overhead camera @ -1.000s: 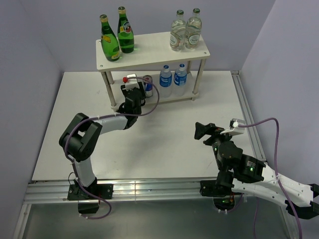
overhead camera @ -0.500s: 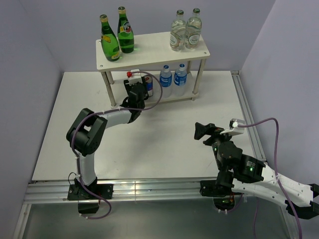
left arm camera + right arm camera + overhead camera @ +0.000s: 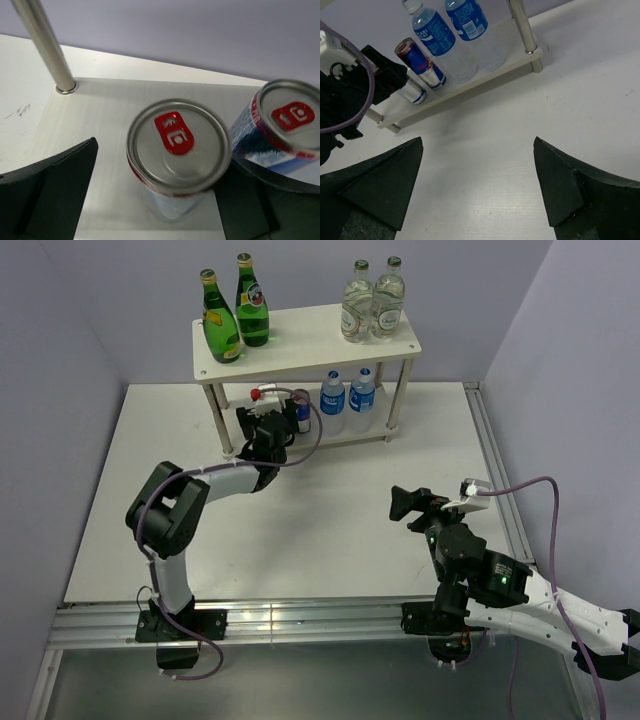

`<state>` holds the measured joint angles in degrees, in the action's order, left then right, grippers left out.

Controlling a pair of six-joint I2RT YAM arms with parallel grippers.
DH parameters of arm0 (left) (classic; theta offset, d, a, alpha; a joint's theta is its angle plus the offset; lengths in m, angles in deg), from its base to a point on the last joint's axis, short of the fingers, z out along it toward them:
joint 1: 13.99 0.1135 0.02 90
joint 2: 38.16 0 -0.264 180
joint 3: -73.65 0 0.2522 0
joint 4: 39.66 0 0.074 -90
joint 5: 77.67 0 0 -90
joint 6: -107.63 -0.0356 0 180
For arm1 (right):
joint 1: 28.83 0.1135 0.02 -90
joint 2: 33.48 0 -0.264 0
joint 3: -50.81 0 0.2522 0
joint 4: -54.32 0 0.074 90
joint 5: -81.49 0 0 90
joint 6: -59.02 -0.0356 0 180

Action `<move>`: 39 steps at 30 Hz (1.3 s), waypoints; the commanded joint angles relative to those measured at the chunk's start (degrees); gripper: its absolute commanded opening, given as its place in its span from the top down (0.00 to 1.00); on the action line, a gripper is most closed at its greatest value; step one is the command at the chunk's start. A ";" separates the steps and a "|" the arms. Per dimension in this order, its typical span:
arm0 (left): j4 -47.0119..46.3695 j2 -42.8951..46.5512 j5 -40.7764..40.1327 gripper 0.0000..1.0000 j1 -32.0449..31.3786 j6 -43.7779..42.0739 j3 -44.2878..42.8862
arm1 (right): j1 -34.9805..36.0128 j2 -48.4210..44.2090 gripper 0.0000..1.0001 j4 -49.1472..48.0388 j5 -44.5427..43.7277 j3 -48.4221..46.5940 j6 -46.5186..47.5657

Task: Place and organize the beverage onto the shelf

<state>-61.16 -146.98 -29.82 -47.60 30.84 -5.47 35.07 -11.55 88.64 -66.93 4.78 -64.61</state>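
Observation:
The white shelf [image 3: 310, 337] holds two green bottles [image 3: 222, 328] and two clear green-capped bottles [image 3: 372, 305] on top. Two water bottles [image 3: 346, 398] and a silver-blue can [image 3: 302, 412] stand on the lower board. My left gripper [image 3: 275, 420] is open at that board. In the left wrist view its jaws [image 3: 165, 162] stand around a second can [image 3: 177, 150], with a gap on the left side. The first can [image 3: 285, 127] stands to its right. My right gripper [image 3: 405, 502] is open and empty over the table, also in its wrist view [image 3: 477, 145].
A round shelf leg [image 3: 47, 50] stands just left of the held-around can. The right wrist view shows both cans [image 3: 420, 62] and the water bottles [image 3: 437, 37] on the lower board [image 3: 485, 70]. Walls close the table at left, back and right.
My left gripper pushed in toward the lower shelf, then shifted slightly back and left. The right arm has not moved.

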 commanded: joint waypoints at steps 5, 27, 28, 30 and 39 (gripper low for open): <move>2.04 11.33 -4.43 0.01 -1.37 1.11 6.82 | 0.26 0.39 0.02 -1.83 -0.56 0.28 -0.39; 26.27 25.75 4.44 0.01 -3.31 31.14 11.85 | 0.26 2.23 0.02 -1.66 -1.62 -0.33 -0.30; 29.09 26.37 5.58 0.01 -3.40 37.18 11.40 | 0.35 2.32 0.02 -1.66 -1.70 -0.42 -0.04; 35.08 29.35 6.46 0.01 -4.44 42.13 11.66 | 0.35 2.59 0.02 -0.96 -1.97 -0.77 -0.56; 60.28 43.32 12.26 0.01 -12.01 71.93 13.14 | 0.26 0.66 0.02 -0.25 -1.88 -0.34 -1.26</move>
<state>-12.31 -108.05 -21.55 -59.71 88.00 7.40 35.04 -9.93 88.70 -67.21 4.80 -64.74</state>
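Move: The beverage can just placed on the lower shelf stands between the left hand's open fingers, about 1 cm ahead and 1 cm right, its middle about 2 cm lower. A second can stands some 8 cm right and 2 cm ahead; beyond it, the nearer water bottle is about 16 cm right and 2 cm ahead. From the idle right hand, the placed can lies roughly 30 cm ahead, 35 cm left and 10 cm lower. Still open, the left hand backs some 19 cm off the shelf, rising then dipping, rolling left side down. ##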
